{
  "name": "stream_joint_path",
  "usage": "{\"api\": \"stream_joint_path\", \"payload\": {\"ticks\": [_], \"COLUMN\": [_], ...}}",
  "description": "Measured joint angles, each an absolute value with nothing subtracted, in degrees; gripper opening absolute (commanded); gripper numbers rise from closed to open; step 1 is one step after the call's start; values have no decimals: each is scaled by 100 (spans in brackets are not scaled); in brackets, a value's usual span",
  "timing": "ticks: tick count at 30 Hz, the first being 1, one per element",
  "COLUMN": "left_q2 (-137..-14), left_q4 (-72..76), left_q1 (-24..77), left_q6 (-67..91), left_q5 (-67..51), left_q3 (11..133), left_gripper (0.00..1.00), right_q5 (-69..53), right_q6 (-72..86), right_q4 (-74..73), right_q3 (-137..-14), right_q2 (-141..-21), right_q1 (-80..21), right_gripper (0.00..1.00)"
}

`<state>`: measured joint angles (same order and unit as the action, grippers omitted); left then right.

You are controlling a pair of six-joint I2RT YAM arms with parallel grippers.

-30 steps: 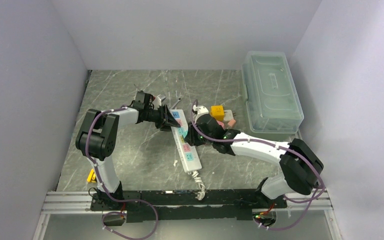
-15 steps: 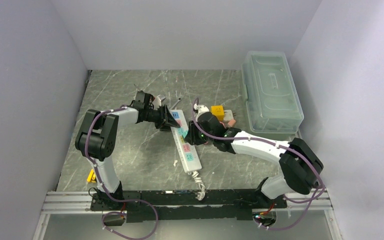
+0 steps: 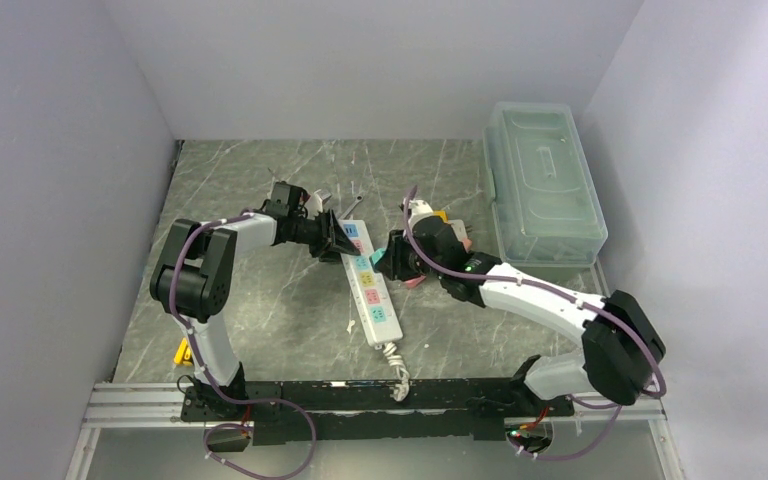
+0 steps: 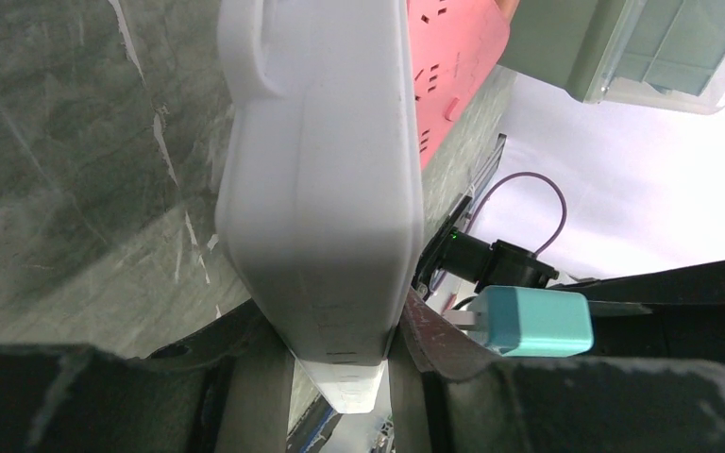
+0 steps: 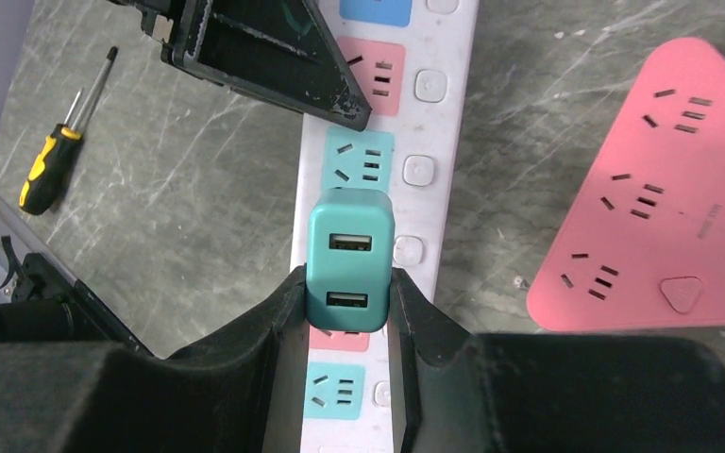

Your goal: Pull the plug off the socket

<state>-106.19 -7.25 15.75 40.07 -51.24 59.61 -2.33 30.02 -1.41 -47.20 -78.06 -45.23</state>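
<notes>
The socket, a long white power strip [image 3: 367,285] with pink, teal, yellow and blue faces, lies slanted mid-table. My left gripper [image 3: 338,240] is shut on its far end; in the left wrist view the strip's white body [image 4: 326,189] sits clamped between the fingers [image 4: 340,349]. My right gripper [image 3: 396,258] is shut on a teal two-port USB plug [image 5: 349,260], held a little above the strip [image 5: 434,123]. The left wrist view shows the plug [image 4: 533,321] with bare prongs, clear of the strip.
A pink triangular socket [image 5: 661,245] lies right of the strip. A clear lidded box [image 3: 542,180] stands at the back right. A yellow-handled screwdriver [image 5: 52,160] lies at the near left. A yellow block [image 3: 442,214] sits behind the right wrist.
My right gripper has risen and drawn back to the right with the teal plug, which has come out of the strip. The left gripper still holds the strip's far end.
</notes>
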Motion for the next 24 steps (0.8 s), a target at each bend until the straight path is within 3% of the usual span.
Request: {"api": "stream_joint_path", "payload": {"ticks": [11, 20, 24], "left_q2": [-10639, -11183, -11539], "left_q4": [-1326, -1643, -1861], "left_q1": [1590, 1763, 1907], "left_q6": [3638, 3459, 3387], "left_q5": [-4899, -4853, -4790], "left_q3": [6390, 7063, 7450], "left_gripper": [3, 17, 29], "right_q5": [399, 244, -8], "right_q6": [3024, 3162, 3153], "right_q4": [-982, -1339, -1249], "right_q3": [-4053, -2838, -2753], "right_q2": [-6300, -5660, -5959], "right_q1": [-3955, -2770, -2539], "right_gripper": [0, 11, 26]}}
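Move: The teal plug is already free in your right gripper; the bare table to take it to lies about 17 cm to the right, 2 back and 12 below. Beside it, the pink triangular socket is some 5 cm ahead and 10 right of that hand, the small pink plug 8 ahead and 19 right. The left gripper still grips the white power strip, whose middle is about 7 cm back and 4 right of it; that bare spot is 7 back, 21 right of it. Swing the right gripper about 16 cm to the right with the teal plug kept pinched, first rising a little, then sinking to end some 7 cm lower, near the bare table beyond the pink socket, wrist turning roughly 20 degrees clockwise. Keep the left fingers on the strip and shift it forward and right, dipping slightly at the end. ##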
